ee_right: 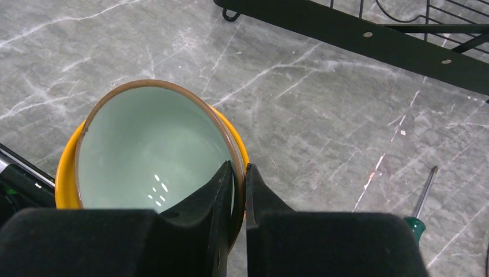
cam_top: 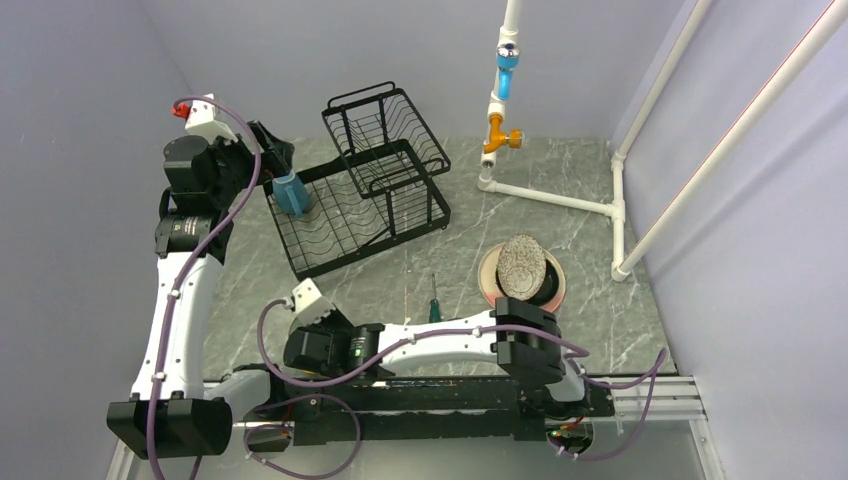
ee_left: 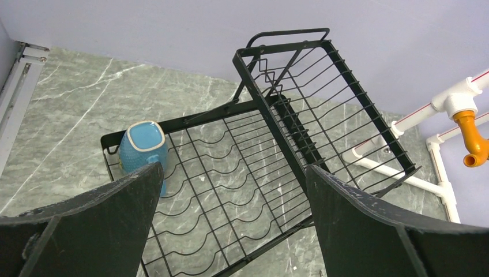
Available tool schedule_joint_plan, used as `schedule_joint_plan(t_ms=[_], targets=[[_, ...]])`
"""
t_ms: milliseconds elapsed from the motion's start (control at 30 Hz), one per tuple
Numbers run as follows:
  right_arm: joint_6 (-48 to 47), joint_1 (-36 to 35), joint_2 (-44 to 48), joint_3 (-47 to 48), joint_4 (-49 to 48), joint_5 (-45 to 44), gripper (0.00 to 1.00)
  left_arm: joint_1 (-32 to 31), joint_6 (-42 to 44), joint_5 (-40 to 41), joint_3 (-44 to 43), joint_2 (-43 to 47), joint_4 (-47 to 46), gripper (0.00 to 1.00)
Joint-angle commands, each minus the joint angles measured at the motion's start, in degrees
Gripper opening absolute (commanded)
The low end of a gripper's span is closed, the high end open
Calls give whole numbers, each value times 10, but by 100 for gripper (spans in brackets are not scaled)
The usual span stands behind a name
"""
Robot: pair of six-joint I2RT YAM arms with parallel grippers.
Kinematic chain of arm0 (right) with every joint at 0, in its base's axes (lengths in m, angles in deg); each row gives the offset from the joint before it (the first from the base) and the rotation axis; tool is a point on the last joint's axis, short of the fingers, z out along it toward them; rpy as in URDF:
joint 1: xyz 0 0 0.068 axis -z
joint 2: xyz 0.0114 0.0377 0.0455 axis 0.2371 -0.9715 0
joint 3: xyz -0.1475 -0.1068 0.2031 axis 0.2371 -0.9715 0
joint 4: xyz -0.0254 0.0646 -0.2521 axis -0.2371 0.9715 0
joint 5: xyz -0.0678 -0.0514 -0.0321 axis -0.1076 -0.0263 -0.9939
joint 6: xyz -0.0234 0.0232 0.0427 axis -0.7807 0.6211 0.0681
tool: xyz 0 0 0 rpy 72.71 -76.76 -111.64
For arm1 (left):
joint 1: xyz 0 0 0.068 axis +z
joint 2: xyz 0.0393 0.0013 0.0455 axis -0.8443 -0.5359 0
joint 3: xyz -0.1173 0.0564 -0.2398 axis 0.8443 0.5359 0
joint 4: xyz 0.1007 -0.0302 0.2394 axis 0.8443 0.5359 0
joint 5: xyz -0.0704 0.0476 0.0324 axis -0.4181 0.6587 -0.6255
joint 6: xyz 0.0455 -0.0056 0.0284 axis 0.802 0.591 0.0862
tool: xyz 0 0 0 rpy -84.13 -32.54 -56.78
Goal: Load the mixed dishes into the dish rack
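Note:
The black wire dish rack (cam_top: 400, 215) stands at the back left, and a blue mug (cam_top: 291, 192) sits upside down in the left corner of its lower tray (ee_left: 230, 190). My left gripper (ee_left: 233, 170) hovers wide open above that tray, beside the mug (ee_left: 143, 145). My right gripper (ee_right: 237, 167) is shut on the rim of the mint-green bowl (ee_right: 150, 144), one finger inside it. That bowl nests in the orange bowl (ee_right: 64, 179). In the top view the right arm hides both bowls. A speckled grey plate (cam_top: 522, 265) leans on a black plate (cam_top: 549, 286) and a pink plate (cam_top: 488, 282).
A green-handled screwdriver (cam_top: 434, 304) lies on the marble table between the bowls and the plate stack; it also shows as the screwdriver (ee_right: 422, 202) right of my right gripper. A white pipe frame (cam_top: 560, 197) with orange and blue fittings stands at the back right. Walls close in on both sides.

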Motion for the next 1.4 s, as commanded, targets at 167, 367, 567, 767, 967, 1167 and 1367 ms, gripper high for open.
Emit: schedule_joint_plan(t_ms=[167, 367, 567, 767, 967, 1167, 1367], targets=[[-6, 7, 158, -77, -114, -25, 0, -1, 8, -56, -16, -16, -24, 100], [17, 48, 279, -189, -207, 39, 0, -2, 1, -118, -1, -10, -61, 100], [85, 144, 437, -354, -320, 159, 0, -8, -34, -277, 8, -25, -150, 99], [174, 281, 623, -525, -385, 246, 0, -69, -113, -406, -1, -74, -221, 99], [233, 391, 743, -603, -410, 331, 0, -196, -147, -437, -9, -107, -226, 99], [282, 514, 812, -644, -439, 433, 0, -256, -131, -429, -18, -124, -204, 99], [351, 614, 814, -661, -497, 537, 0, -282, -179, -451, 5, -135, -262, 99]])
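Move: The right hand already pinches the green bowl's rim; the bowl's middle is about 5 cm to its left, 4 cm back and 3 cm below, with the yellow bowl just under it. From that hand the plate stack lies roughly 38 cm right and 10 cm ahead, the screwdriver 20 cm right and 6 cm ahead. The green bowl is some 26 cm back, 4 cm right and 28 cm below the left hand; the rack's upper tier is about 19 cm right, 13 cm ahead and 17 cm below it. Keeping its pinch on the green bowl's rim, the right hand first lifts it out of the yellow bowl, then sweeps it about 30 cm to the right towards the plate stack, ending some 15 cm higher and 11 cm farther forward while rolling about 70 degrees, left side up, so that the bowl's base turns to face left. Meanwhile the empty left hand, fingers staying wide open, dips slightly, then swings about 26 cm right and 10 cm back at nearly its old height, turning some 65 degrees clockwise to point at the approaching bowl without touching it. ##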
